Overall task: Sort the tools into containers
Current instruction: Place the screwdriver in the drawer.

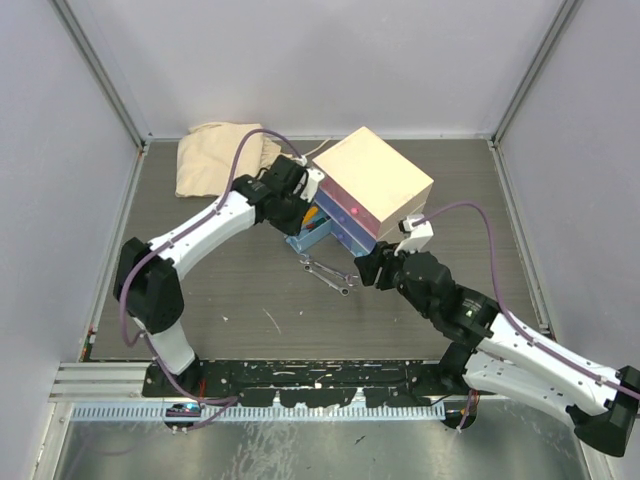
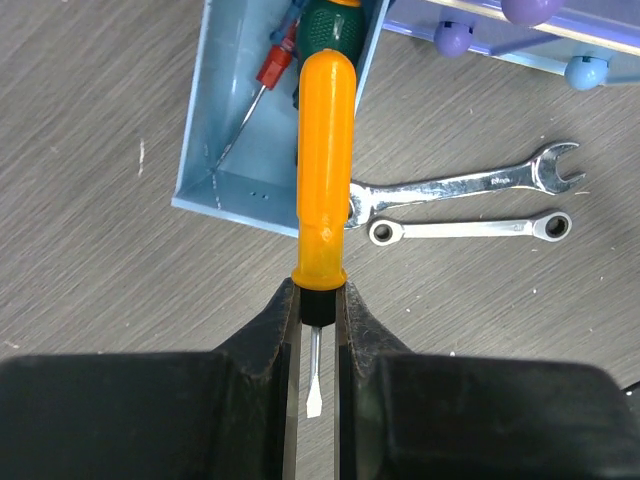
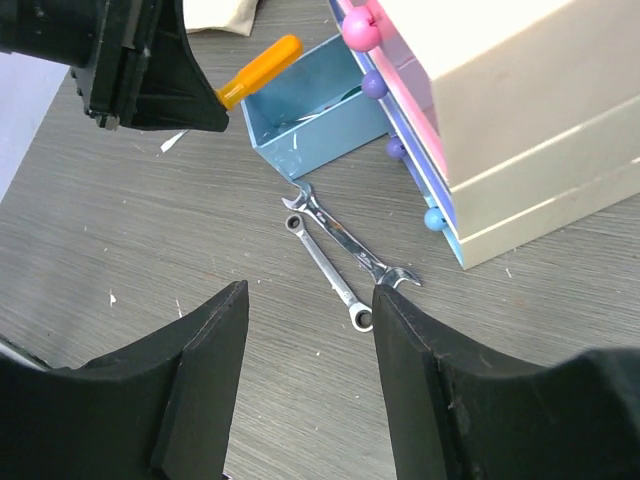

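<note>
My left gripper [image 2: 318, 292] is shut on the black collar of the orange-handled screwdriver [image 2: 325, 150]. Its handle points out over the pulled-out light-blue drawer [image 2: 212, 150], and its tip shows between the fingers. A green-handled screwdriver [image 2: 335, 22] and a thin red-handled tool [image 2: 272, 70] lie in that drawer. Two silver spanners [image 3: 350, 240] [image 3: 325, 265] lie side by side on the table in front of the cream chest [image 1: 375, 180]. My right gripper [image 3: 310, 300] hovers open just right of them, holding nothing. The pink and blue drawers [image 3: 400, 90] are pushed in.
A beige cloth [image 1: 215, 155] lies crumpled at the back left. Grey walls close the table on three sides. The left gripper [image 1: 297, 215] and right gripper [image 1: 368, 268] are both close to the chest, with the drawer [image 1: 308, 240] between them.
</note>
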Action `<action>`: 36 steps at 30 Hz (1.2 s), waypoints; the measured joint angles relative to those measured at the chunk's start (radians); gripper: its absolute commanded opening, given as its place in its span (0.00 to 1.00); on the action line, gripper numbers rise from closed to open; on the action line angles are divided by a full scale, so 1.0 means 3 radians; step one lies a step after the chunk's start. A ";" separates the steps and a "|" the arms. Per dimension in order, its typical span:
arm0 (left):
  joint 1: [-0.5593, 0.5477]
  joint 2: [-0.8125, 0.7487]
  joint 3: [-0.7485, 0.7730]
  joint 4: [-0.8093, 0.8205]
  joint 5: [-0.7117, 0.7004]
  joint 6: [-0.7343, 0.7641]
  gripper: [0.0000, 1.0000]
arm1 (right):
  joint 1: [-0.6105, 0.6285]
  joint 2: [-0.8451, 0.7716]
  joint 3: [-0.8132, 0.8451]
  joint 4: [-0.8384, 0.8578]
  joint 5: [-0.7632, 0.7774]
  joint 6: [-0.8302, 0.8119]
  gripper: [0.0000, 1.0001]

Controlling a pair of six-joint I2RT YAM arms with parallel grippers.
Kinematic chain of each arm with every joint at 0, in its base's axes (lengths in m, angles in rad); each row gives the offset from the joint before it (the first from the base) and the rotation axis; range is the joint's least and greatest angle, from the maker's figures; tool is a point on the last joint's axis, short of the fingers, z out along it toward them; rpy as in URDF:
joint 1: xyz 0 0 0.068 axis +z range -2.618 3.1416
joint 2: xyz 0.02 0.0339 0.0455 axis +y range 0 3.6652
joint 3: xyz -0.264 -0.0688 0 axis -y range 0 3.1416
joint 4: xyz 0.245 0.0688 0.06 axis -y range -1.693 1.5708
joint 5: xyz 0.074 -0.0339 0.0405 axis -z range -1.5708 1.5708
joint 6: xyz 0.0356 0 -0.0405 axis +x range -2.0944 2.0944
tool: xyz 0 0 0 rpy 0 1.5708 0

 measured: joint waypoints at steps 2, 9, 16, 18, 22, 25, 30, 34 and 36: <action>0.0033 0.0131 0.0099 -0.0084 0.0107 0.0032 0.00 | 0.0000 -0.0098 0.0000 -0.0093 0.0041 0.0009 0.58; 0.0247 0.0519 0.0407 -0.0177 0.0432 0.0103 0.00 | 0.0000 -0.0238 -0.0042 -0.0254 0.0097 0.0070 0.58; 0.0506 0.0696 0.0465 -0.0238 0.0818 0.0083 0.00 | 0.0000 -0.0229 -0.0098 -0.0303 0.0093 0.0142 0.58; 0.0559 0.0755 0.0495 -0.0253 0.0919 0.0069 0.00 | 0.0000 -0.0226 -0.0100 -0.0306 0.0092 0.0161 0.58; 0.0657 0.0844 0.0519 -0.0252 0.1123 -0.0009 0.00 | 0.0000 -0.0212 -0.0100 -0.0308 0.0090 0.0178 0.58; 0.0726 0.0875 0.0538 -0.0247 0.1265 -0.0090 0.00 | 0.0000 -0.0200 -0.0102 -0.0312 0.0083 0.0189 0.58; 0.0796 0.0954 0.0640 -0.0248 0.1479 -0.0182 0.00 | 0.0000 -0.0198 -0.0134 -0.0312 0.0069 0.0224 0.58; 0.0806 0.1161 0.0918 -0.0347 0.1595 -0.0195 0.00 | 0.0000 -0.0183 -0.0150 -0.0310 0.0065 0.0242 0.58; 0.0805 0.1251 0.1027 -0.0417 0.1625 -0.0196 0.01 | 0.0000 -0.0184 -0.0154 -0.0312 0.0064 0.0249 0.58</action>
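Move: The left hand already holds the orange screwdriver by the base of its handle. The open light-blue drawer's middle lies about 5 cm ahead of it, 2 cm to its right and 12 cm below. The drawer cabinet stands about 9 cm ahead and 15 cm right, its middle some 8 cm lower. The two wrenches lie about 5 cm back and 6 cm right, 15 cm below. From the empty right hand the drawer is roughly 16 cm ahead, 13 cm left and 18 cm down. Still pinching the orange screwdriver, the left fingers carry it about 5 cm forward and nearly as far down, in over the open light-blue drawer beside the cabinet. The wrist tilts nearly 30 degrees, bringing the fingers out of their forward slant to point down and to the right. The right hand, open and empty, eases a few centimetres down and to the right. ##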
